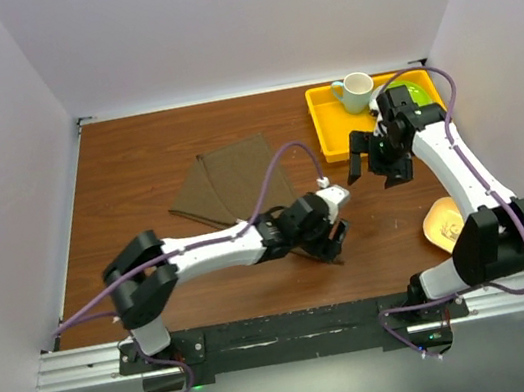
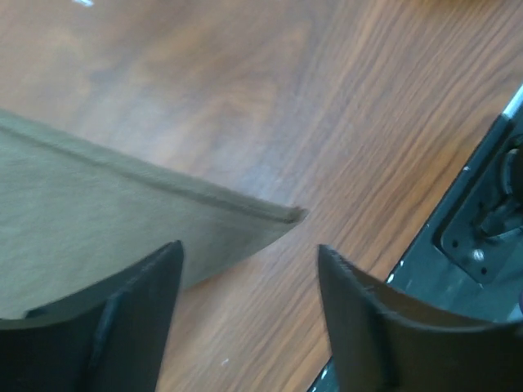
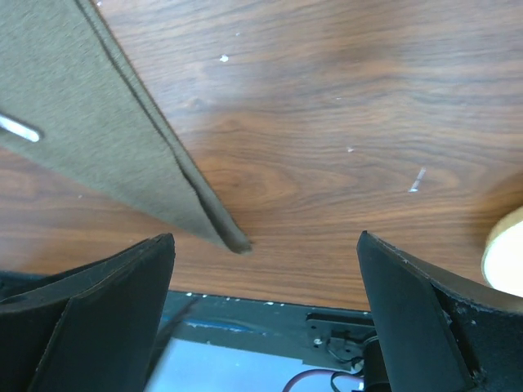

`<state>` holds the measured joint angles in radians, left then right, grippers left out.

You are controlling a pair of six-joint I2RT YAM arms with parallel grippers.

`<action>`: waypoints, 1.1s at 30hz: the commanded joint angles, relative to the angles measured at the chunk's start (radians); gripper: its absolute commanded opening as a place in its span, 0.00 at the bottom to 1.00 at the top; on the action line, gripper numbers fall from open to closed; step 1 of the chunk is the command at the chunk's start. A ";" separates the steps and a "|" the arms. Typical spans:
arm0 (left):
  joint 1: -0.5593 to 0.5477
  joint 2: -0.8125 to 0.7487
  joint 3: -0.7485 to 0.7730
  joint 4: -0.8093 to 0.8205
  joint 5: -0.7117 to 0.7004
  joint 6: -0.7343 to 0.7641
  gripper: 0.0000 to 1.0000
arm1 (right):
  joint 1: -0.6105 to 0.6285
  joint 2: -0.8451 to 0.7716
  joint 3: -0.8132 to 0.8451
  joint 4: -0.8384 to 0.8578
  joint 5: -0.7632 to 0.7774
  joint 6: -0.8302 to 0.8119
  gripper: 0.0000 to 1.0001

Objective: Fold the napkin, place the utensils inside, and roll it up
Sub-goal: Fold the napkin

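The dark brown napkin (image 1: 234,183) lies folded on the wooden table, one pointed corner reaching toward the near edge. My left gripper (image 1: 335,241) hovers over that corner. In the left wrist view the gripper (image 2: 249,273) is open, with the napkin's hemmed corner (image 2: 122,220) just ahead of the gap between the fingers and some cloth showing between the jaws. My right gripper (image 1: 376,164) hangs open beside the yellow tray; its view (image 3: 265,261) shows the napkin (image 3: 90,122) up and to the left. A short silver sliver (image 3: 18,128) rests on the cloth, possibly the knife.
A yellow tray (image 1: 329,128) at the back right holds a pale mug (image 1: 355,91) and something green (image 1: 413,88). A pale round dish (image 1: 443,223) sits near the right arm's base. The black base rail (image 1: 286,329) runs along the near edge.
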<state>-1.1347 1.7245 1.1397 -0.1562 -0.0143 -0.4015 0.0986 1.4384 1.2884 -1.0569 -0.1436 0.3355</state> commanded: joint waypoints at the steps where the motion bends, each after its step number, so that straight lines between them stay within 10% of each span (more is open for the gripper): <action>1: -0.071 0.131 0.152 -0.081 -0.079 -0.002 0.73 | -0.002 -0.067 0.006 -0.023 0.038 0.005 0.98; 8: -0.148 0.247 0.281 -0.178 -0.165 -0.014 0.42 | -0.002 -0.119 0.003 -0.049 0.022 0.004 0.98; 26: -0.198 0.325 0.327 -0.237 -0.299 -0.020 0.46 | 0.000 -0.177 -0.060 -0.046 -0.039 -0.006 0.98; 33: -0.198 0.345 0.330 -0.224 -0.340 -0.003 0.22 | -0.002 -0.165 -0.057 -0.046 -0.051 -0.015 0.98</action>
<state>-1.3293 2.0579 1.4338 -0.3908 -0.3023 -0.4084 0.0978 1.2804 1.2282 -1.1030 -0.1612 0.3321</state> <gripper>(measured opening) 0.346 0.982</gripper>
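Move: The napkin's near right-hand corner lies about 8 cm below the left gripper, some 3 cm back and 4 cm to its right. The knife handle on the napkin is roughly 11 cm ahead of the left gripper and 17 cm to its left; the small dish is about 31 cm to its right and 1 cm farther out. From the right gripper, that corner is some 12 cm back, 9 cm left and 15 cm down. Lower the left gripper about 7 cm onto the napkin's near right corner, drawing it back and to the right some 3 cm each, and narrow the fingers to half their gap so their tips flank the corner. Tip them some 20 degrees steeper towards the table on the way. Ease the open right gripper back about 3 cm and slightly up. ##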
